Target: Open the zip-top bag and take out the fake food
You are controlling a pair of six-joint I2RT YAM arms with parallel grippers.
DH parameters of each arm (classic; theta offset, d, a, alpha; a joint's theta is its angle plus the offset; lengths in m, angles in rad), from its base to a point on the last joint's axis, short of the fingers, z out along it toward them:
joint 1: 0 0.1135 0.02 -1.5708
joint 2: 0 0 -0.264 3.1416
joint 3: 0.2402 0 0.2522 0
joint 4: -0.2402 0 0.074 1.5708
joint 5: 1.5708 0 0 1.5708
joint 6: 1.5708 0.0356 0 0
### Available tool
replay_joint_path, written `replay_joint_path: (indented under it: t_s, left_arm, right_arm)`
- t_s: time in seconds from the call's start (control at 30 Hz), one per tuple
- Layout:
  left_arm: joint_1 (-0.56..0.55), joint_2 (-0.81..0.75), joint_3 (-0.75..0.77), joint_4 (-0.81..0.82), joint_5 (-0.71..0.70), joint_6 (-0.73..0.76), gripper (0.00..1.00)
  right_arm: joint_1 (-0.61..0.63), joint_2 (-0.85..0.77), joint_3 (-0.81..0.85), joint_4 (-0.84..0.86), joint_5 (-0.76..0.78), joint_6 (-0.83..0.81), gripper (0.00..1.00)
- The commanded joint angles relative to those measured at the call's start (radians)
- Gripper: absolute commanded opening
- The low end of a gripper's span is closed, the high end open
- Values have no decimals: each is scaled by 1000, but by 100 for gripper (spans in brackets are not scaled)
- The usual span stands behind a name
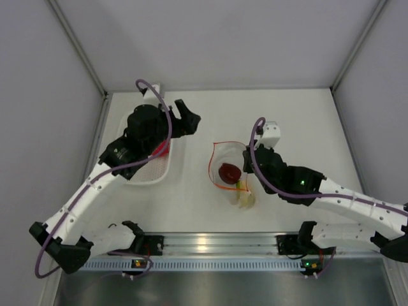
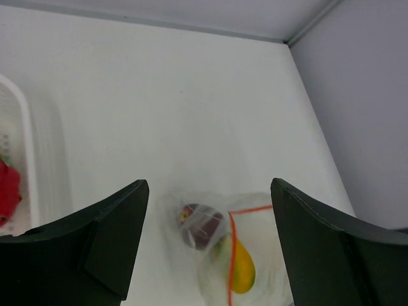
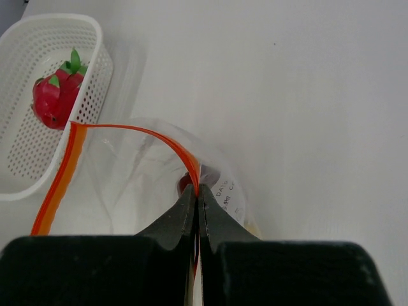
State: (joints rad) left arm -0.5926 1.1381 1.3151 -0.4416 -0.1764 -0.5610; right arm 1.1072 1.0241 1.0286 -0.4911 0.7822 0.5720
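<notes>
The zip-top bag (image 1: 224,159) lies mid-table, and its orange-red zip strip (image 3: 167,141) curves wide open. My right gripper (image 1: 247,155) is shut on that strip at the bag's right rim (image 3: 196,189). Inside the bag are a dark maroon fruit (image 1: 229,171) and a yellow-orange oval one (image 2: 241,271). The red fruit with green leaves (image 3: 56,94) sits in the white basket (image 1: 148,172). My left gripper (image 1: 187,118) hovers over the basket's far right corner, open and holding nothing. In its own view its fingers (image 2: 115,236) frame the bag (image 2: 268,220) from a distance.
The white perforated basket (image 3: 95,38) stands left of the bag, close to the left wall. Grey walls enclose the table on the left, back and right. The rail with both arm bases runs along the near edge (image 1: 210,243).
</notes>
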Motion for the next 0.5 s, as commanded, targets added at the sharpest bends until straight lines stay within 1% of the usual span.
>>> replay_joint_path:
  t_s: [0.0,0.07,0.1,0.17,0.2,0.3,0.33,0.37,0.47]
  left_arm:
    - [-172,0,-1,0,-100,-56,82]
    - [-245,0,1,3,-141,-89,79]
    - [-316,6,10,1,-156,-97,77]
    - [-389,31,19,4,-192,-137,73]
    - [-459,43,24,4,-225,-145,72]
    - [-573,97,21,29,-293,-181,71]
    - [-582,124,16,41,-304,-200,69]
    - [-585,140,9,49,-316,-214,60]
    - [-585,184,-20,110,-344,-224,48]
  right_arm:
    - [-9,21,11,28,69,110,0]
    - [-9,33,4,31,89,133,0]
    - [-10,36,-1,32,100,149,0]
    - [-10,40,-9,40,112,155,0]
    - [-9,42,-10,40,117,166,0]
    - [-10,44,-16,31,126,199,0]
    - [-9,42,-24,32,130,209,0]
    - [-9,30,-31,34,131,216,0]
    - [-9,5,-48,43,129,232,0]
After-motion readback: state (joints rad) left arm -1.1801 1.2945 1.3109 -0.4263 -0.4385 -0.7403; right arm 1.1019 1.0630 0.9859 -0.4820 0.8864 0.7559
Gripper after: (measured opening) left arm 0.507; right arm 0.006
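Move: The dark red fruit in the open bag lies about 12 cm right of the left hand, roughly level with it fore and aft, and some 25 cm below. The bag mouth is about 8 cm back, 12 cm right and 11 cm down, while the yellow fruit is some 8 cm back and 18 cm right. From the right hand, pinching the mouth's right rim, the dark red fruit is about 6 cm ahead, 4 cm left and 17 cm lower. Sweeping right about 15 cm and back some 11 cm from beside the basket, the empty left hand closes in on the bag mouth, dips about 5 cm late on, yaws roughly 15 degrees clockwise and narrows its wide-open fingers to about half. The right hand keeps its pinch on the rim, sinking about 2 cm as it turns slightly clockwise. ##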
